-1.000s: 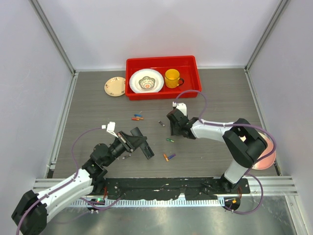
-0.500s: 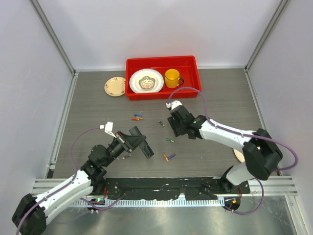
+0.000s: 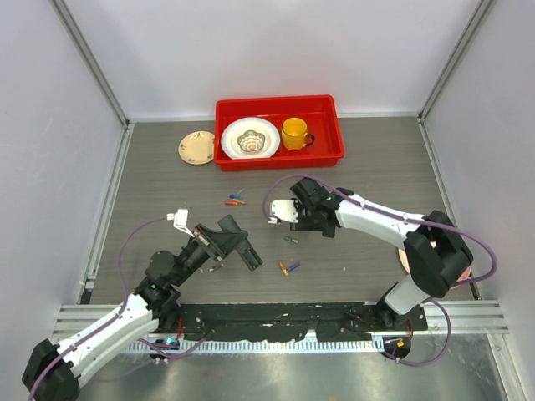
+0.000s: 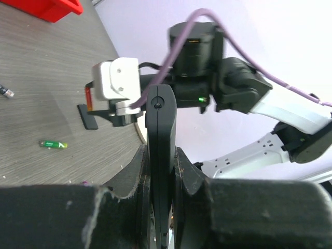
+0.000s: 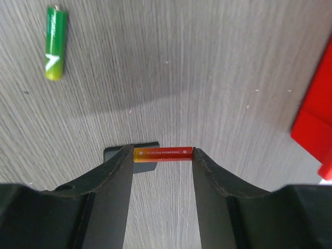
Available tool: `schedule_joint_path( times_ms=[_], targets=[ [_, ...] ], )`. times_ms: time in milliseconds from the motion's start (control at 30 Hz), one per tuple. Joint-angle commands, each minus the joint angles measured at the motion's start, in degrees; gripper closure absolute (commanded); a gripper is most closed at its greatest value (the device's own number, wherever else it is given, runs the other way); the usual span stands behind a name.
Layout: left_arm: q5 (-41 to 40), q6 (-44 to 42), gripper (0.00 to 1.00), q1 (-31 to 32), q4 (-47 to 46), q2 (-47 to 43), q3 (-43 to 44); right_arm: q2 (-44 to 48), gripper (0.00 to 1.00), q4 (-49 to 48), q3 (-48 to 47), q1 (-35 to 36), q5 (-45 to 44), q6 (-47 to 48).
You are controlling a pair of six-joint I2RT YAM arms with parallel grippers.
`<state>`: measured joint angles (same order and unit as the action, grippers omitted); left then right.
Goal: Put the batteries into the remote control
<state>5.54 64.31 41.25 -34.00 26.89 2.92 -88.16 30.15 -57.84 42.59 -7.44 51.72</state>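
Note:
The remote control (image 3: 243, 248) (image 4: 160, 129), a slim black bar, stands up between the jaws of my left gripper (image 3: 221, 243) (image 4: 161, 166), which is shut on it, at the table's left front. My right gripper (image 3: 299, 222) (image 5: 163, 155) hovers low over mid-table, shut end to end on a red-orange battery (image 5: 163, 154) (image 4: 88, 98). A small black flat piece (image 5: 141, 154) (image 4: 87, 117) lies on the table right under it. Loose batteries lie around: a green one (image 3: 290, 239) (image 5: 55, 42) (image 4: 54, 144), an orange and purple pair (image 3: 288, 267), and a small cluster (image 3: 235, 200).
A red tray (image 3: 279, 159) (image 5: 311, 124) at the back holds a white bowl (image 3: 250, 139) and a yellow mug (image 3: 294, 133). A small beige plate (image 3: 197, 148) lies left of it. Grey walls with metal posts close in the table on three sides.
My right wrist has rolled, bringing its white camera block from the far side round to the left, and the gripper has risen a little. The left arm with the remote has barely shifted.

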Motion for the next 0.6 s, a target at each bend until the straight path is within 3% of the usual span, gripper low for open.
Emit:
schedule_joint_path(
  times_ms=[0, 333, 567],
  targets=[
    [-0.35, 0.11, 1.00, 0.14, -1.34, -3.07, -6.17, -0.43, 0.99, -0.17, -0.52, -2.85, 9.69, 6.04],
    [-0.62, 0.02, 1.00, 0.23, -0.72, -2.82, -6.87, -5.35, 0.99, -1.68, 1.50, -3.30, 20.18, -0.57],
    [-0.62, 0.28, 1.00, 0.14, -0.98, -2.02, -7.14, -6.58, 0.99, -2.64, 3.44, -3.74, 21.07, -1.53]
  ],
)
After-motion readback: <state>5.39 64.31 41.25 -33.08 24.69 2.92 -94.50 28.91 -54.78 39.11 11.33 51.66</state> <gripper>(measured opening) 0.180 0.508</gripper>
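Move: The right hand, already gripping the red battery end to end, is some 7 cm above the table. It is headed for bare wood about 4 cm back and 2 cm left. The green battery lies about 5 cm back and 7 cm left, the black cover 1 cm back and 5 cm right, the grey battery 4 cm ahead and 11 cm left. From the left hand that bare spot is roughly 9 cm ahead, 19 cm right and 20 cm below. Down first, then down and back together with a little drift to the left, the right hand lowers the red battery about 6 cm towards the wood between the green battery and the black cover, coming nearer the green one. The wrist tips nearly 20 degrees on the way, taking out most of the fingers' forward lean, while they keep their hold. ##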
